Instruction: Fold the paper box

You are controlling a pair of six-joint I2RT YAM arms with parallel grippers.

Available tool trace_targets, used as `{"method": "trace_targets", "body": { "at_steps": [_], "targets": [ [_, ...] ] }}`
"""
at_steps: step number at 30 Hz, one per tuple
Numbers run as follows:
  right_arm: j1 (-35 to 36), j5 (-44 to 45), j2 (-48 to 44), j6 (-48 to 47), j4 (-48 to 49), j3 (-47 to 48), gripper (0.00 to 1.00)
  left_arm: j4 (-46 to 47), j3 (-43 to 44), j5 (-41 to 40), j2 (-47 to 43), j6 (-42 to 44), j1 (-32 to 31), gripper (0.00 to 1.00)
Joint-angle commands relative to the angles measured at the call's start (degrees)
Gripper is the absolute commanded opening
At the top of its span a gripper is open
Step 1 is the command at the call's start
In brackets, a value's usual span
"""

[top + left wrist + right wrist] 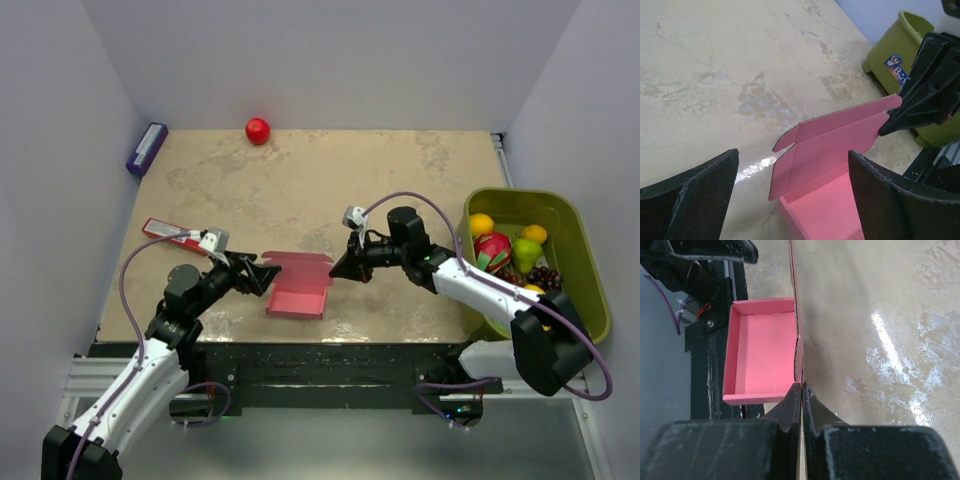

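The pink paper box (298, 290) lies near the table's front edge as an open tray with its lid flap (840, 135) standing upright along the far side. My right gripper (340, 268) is shut on the right end of that flap. In the right wrist view the flap runs edge-on into the closed fingertips of the right gripper (801, 387), with the tray (762, 350) to their left. My left gripper (262, 275) is open at the box's left end. In the left wrist view its fingers (880, 195) stand wide apart around the lid flap's left end without touching the card.
A green bin (580, 230) of fruit stands at the right edge. A red ball (258, 130) and a purple block (146, 148) sit at the back. A narrow red packet (165, 232) lies by the left arm. The table's front edge (300, 330) is just in front of the box.
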Motion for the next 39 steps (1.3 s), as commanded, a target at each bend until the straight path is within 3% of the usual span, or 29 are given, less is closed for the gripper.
{"method": "trace_targets", "body": {
  "at_steps": [1,4,7,8,11,13,18,23,32,37,39],
  "targets": [
    [-0.6,-4.1,-1.5,0.0,0.4,2.8,0.0,2.9,-1.3,3.6,0.6,-1.8,0.4,0.94],
    [-0.7,-4.2,-1.7,0.2,0.4,2.8,0.0,3.5,-0.9,4.5,1.8,-1.3,0.4,0.89],
    [-0.8,-3.9,-1.7,0.2,0.4,2.8,0.0,3.4,-1.0,4.5,2.7,-1.0,0.4,0.72],
    [-0.9,-3.8,-1.5,0.2,0.4,2.8,0.0,3.5,-1.0,4.5,2.8,-1.0,0.4,0.63],
    [-0.9,-3.1,-1.4,0.2,0.3,2.8,0.0,3.6,-1.1,4.0,2.7,-0.9,0.4,0.5],
    [-0.9,-2.9,-1.1,0.1,0.2,2.9,0.0,4.2,-0.9,4.3,3.1,-0.9,0.4,0.48],
    [-0.8,-1.3,-0.1,-0.3,-0.8,3.5,0.0,6.0,0.1,7.3,5.6,-0.2,0.4,0.29],
    [-0.8,5.1,-1.0,-0.1,-0.9,3.5,0.0,7.5,-0.2,8.4,7.6,-0.4,0.3,0.16],
    [1.9,21.8,-3.7,2.9,1.8,1.7,0.0,7.5,3.2,2.6,11.9,1.0,-4.6,0.07],
    [7.7,41.8,-4.9,6.8,5.6,0.1,0.0,5.9,6.7,-12.5,17.8,1.9,-13.5,0.01],
    [10.9,45.9,-4.6,8.9,7.5,-0.4,0.0,6.4,7.9,-18.2,19.5,1.4,-15.5,0.0]
  ]
}}
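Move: The lid's left flap stands between the left hand's open fingers, about 1 cm ahead, 2 cm to its right and 2 cm lower. The pink tray's middle lies some 5 cm back, 7 cm right and 8 cm below the left hand. The lid's right flap is already in the right hand's shut fingers; from that hand the tray's middle is about 5 cm back, 11 cm left and 7 cm below. The lid's left flap is pinched by the left hand, which sinks about 3 cm while its fingers close, then shifts some 3 cm right with the flap held. The right hand keeps its pinch on the right flap and, after holding still at first, draws it about 5 cm forward and slightly right, turning some 25 degrees clockwise. ##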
